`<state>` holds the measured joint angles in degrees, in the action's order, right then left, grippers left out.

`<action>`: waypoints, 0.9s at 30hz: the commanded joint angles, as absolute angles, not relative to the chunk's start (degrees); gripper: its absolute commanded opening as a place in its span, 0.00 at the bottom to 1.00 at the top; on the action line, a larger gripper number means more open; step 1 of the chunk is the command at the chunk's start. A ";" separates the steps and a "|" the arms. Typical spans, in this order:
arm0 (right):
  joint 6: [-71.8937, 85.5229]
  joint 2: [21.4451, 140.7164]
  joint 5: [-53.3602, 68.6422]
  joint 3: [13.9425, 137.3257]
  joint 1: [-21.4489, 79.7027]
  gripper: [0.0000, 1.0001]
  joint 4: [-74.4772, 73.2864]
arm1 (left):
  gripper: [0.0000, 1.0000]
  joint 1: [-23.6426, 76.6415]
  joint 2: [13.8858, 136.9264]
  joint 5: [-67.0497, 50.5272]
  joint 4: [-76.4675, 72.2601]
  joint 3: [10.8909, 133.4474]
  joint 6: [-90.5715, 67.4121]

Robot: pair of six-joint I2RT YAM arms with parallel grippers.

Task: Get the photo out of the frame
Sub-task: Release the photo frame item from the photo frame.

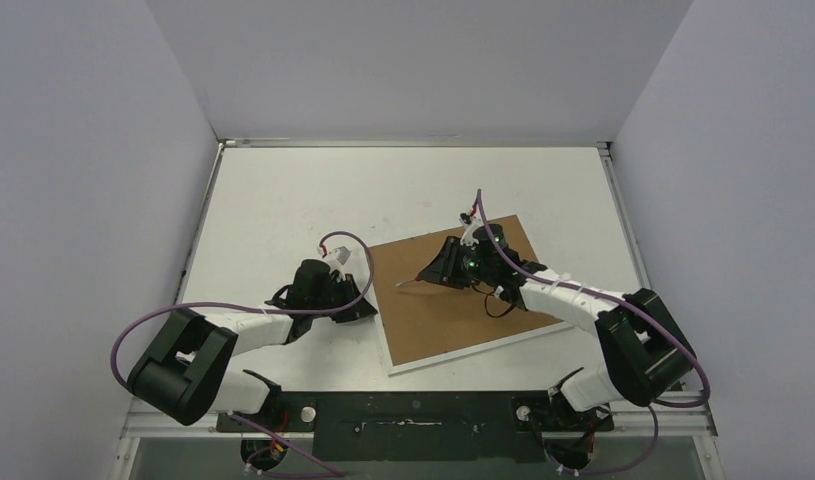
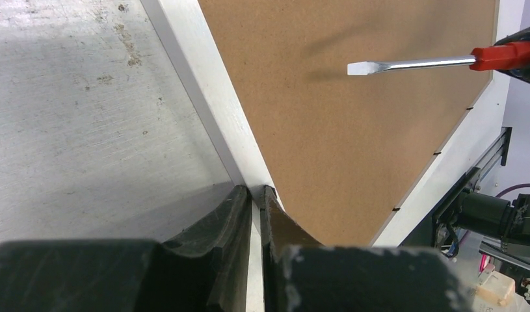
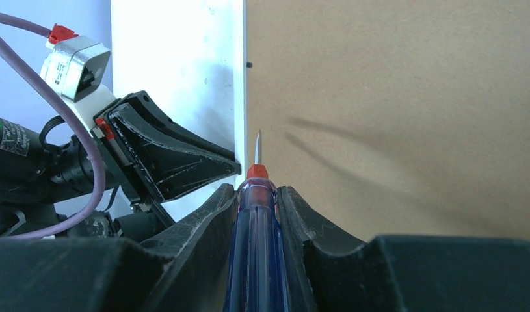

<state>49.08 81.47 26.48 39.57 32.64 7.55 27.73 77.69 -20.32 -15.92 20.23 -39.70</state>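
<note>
The frame [image 1: 463,350] lies face down on the table, its brown fibreboard back [image 1: 453,310] up. The photo is hidden under that board. My left gripper [image 1: 368,305] sits at the frame's left edge. In the left wrist view its jaws [image 2: 257,192] are closed on the white border strip [image 2: 210,97]. My right gripper [image 1: 438,272] hovers over the board, shut on a red-and-blue screwdriver [image 3: 255,247]. The screwdriver's flat tip [image 2: 361,67] points toward the left border strip [image 3: 239,78], above the board and close to the left gripper [image 3: 233,166].
Small black retaining tabs [image 2: 434,154] [image 2: 397,209] sit along the frame's near border. The white table [image 1: 283,210] is walled at the left, back and right. A black rail [image 1: 413,410] with the arm bases runs along the near edge.
</note>
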 commanded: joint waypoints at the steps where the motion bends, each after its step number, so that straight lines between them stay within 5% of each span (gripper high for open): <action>1: 48.59 84.43 30.42 43.63 32.52 0.00 14.75 | 0.00 28.65 78.28 -18.80 -11.85 18.65 -38.36; 19: 44.78 97.75 34.96 52.87 30.78 0.00 15.18 | 0.00 28.65 78.66 -18.33 -11.11 19.83 -40.43; 25: 43.34 100.75 35.17 55.81 30.75 0.00 13.14 | 0.41 28.77 77.52 -17.88 -12.64 22.35 -46.06; 27: 42.94 100.88 34.89 56.37 30.75 0.00 12.17 | 0.48 29.14 77.88 -16.15 -9.95 24.31 -47.08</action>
<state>45.17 100.86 34.00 53.69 31.05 12.14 28.49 77.60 -19.59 -15.00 21.26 -44.56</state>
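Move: The screwdriver in my right hand is meant for the far tab on the photo frame's left rail, about 7 cm ahead of this hand, 11 cm to its left and 10 cm below. The frame's far left corner is some 5 cm beyond that tab, while the near tab is about 11 cm back from it. From my left hand, already pinching the rail, the far tab is roughly 9 cm ahead, hardly to the left and 1 cm lower; the near tab sits some 2 cm back, 1 cm right. I carry the screwdriver about 5 cm forward and 4 cm left over the backing board, dipping about 2 cm on the way, so its tip comes in close to the far tab; my grip on it stays. Meanwhile my left hand keeps the rail pinched almost to the end, then opens its fingers and lets go, barely shifting. ##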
